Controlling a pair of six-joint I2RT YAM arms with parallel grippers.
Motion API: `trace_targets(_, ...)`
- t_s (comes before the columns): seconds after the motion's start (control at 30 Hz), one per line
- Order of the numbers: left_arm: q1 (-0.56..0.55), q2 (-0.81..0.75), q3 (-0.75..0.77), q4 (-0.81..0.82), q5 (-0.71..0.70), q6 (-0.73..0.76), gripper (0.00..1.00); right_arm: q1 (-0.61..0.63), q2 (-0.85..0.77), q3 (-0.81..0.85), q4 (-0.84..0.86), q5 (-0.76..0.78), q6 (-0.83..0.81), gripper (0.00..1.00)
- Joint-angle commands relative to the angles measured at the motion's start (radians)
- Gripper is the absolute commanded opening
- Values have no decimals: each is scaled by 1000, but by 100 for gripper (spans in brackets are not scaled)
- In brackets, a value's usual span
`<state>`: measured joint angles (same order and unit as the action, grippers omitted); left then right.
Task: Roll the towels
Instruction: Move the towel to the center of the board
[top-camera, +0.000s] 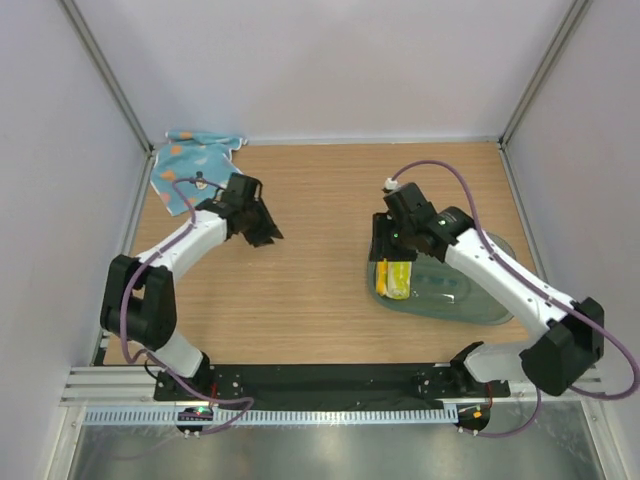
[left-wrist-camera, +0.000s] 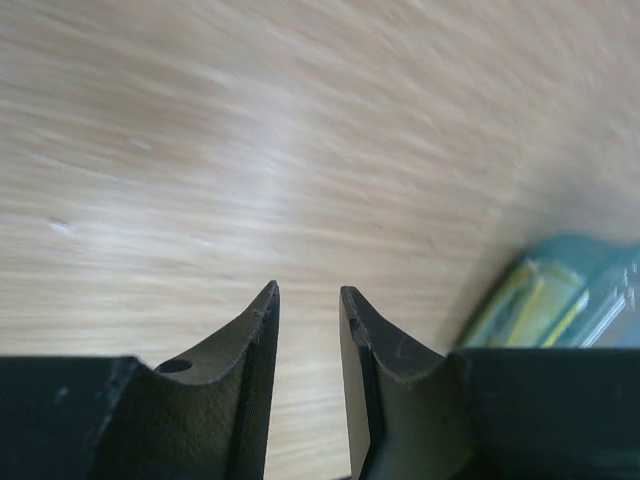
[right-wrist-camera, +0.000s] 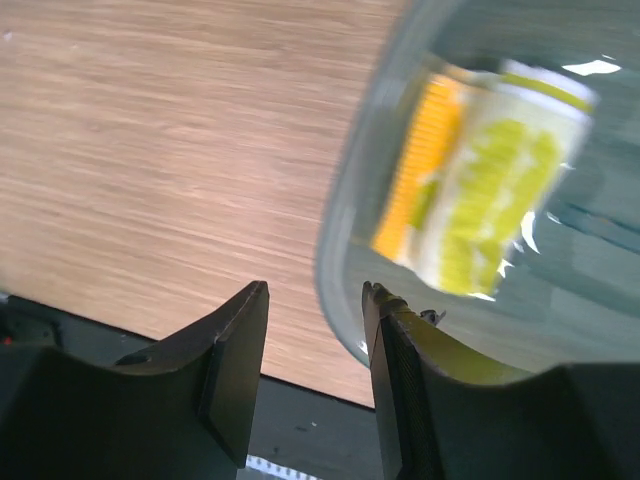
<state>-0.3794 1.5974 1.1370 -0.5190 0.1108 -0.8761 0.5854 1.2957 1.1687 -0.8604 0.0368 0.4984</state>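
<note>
The light blue towel (top-camera: 195, 165) with coloured spots lies spread at the back left corner, partly under my left arm's cable. My left gripper (top-camera: 263, 234) hovers over bare wood to the right of it, apart from the cloth. In the left wrist view that gripper (left-wrist-camera: 308, 292) is open a little, with only table between its fingers. The yellow towel (top-camera: 396, 279) lies rolled inside the clear tub (top-camera: 470, 300). My right gripper (top-camera: 383, 255) hangs above the tub's left end. The right wrist view shows it (right-wrist-camera: 315, 288) open and empty, the yellow roll (right-wrist-camera: 490, 190) just beyond the tub's rim (right-wrist-camera: 335, 250).
White walls and metal posts close in the table on three sides. A black base rail (top-camera: 330, 380) runs along the near edge. The tub's corner (left-wrist-camera: 575, 300) shows at the right of the left wrist view.
</note>
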Motion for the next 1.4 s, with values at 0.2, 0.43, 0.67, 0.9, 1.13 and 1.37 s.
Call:
trace_targets(0.2, 361, 62, 186, -179, -3, 210, 30, 59, 370, 141, 170, -178, -17, 48)
trace_targets(0.43, 491, 216, 368, -272, -163, 227, 30, 59, 536, 148, 175, -109, -57, 47)
trace_targets(0.67, 534, 441, 665, -438, -352, 287, 30, 41, 508, 86, 132, -41, -84, 46)
trace_targets(0.9, 617, 602, 845, -481, -364, 324, 42, 37, 418, 63, 70, 32, -116, 46)
trace_targets(1.13, 689, 697, 932, -486, -297, 324, 53, 37, 324, 46, 35, 14, -127, 49)
trace_targets(1.37, 694, 788, 1012, -486, -243, 315, 56, 37, 292, 32, 46, -3, -149, 50)
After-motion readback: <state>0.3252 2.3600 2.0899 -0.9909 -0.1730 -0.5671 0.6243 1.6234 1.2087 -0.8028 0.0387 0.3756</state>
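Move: The blue towel's near-left corner lies some 33 cm left of the left hand, about 10 cm ahead and 10 below; the towel's middle is about 12 cm beyond that corner and 9 to its right. The tray's left wall is roughly 3 cm left of the right hand, 4 ahead and 12 below. The rolled towel in the tray sits about 5 cm to that hand's right, 2 ahead, 15 below. Fingers still half open, the right hand goes about 7 cm left past the tray's left wall and 13 cm down outside it, shoves back right against the wall by some 5 cm, then rises about 5 cm. Meanwhile the left hand sweeps some 36 cm left and 13 cm forward to the blue towel's near-left corner, later sinking, turning about 30 degrees counter-clockwise and opening its fingers; it isn't yet touching the cloth. ##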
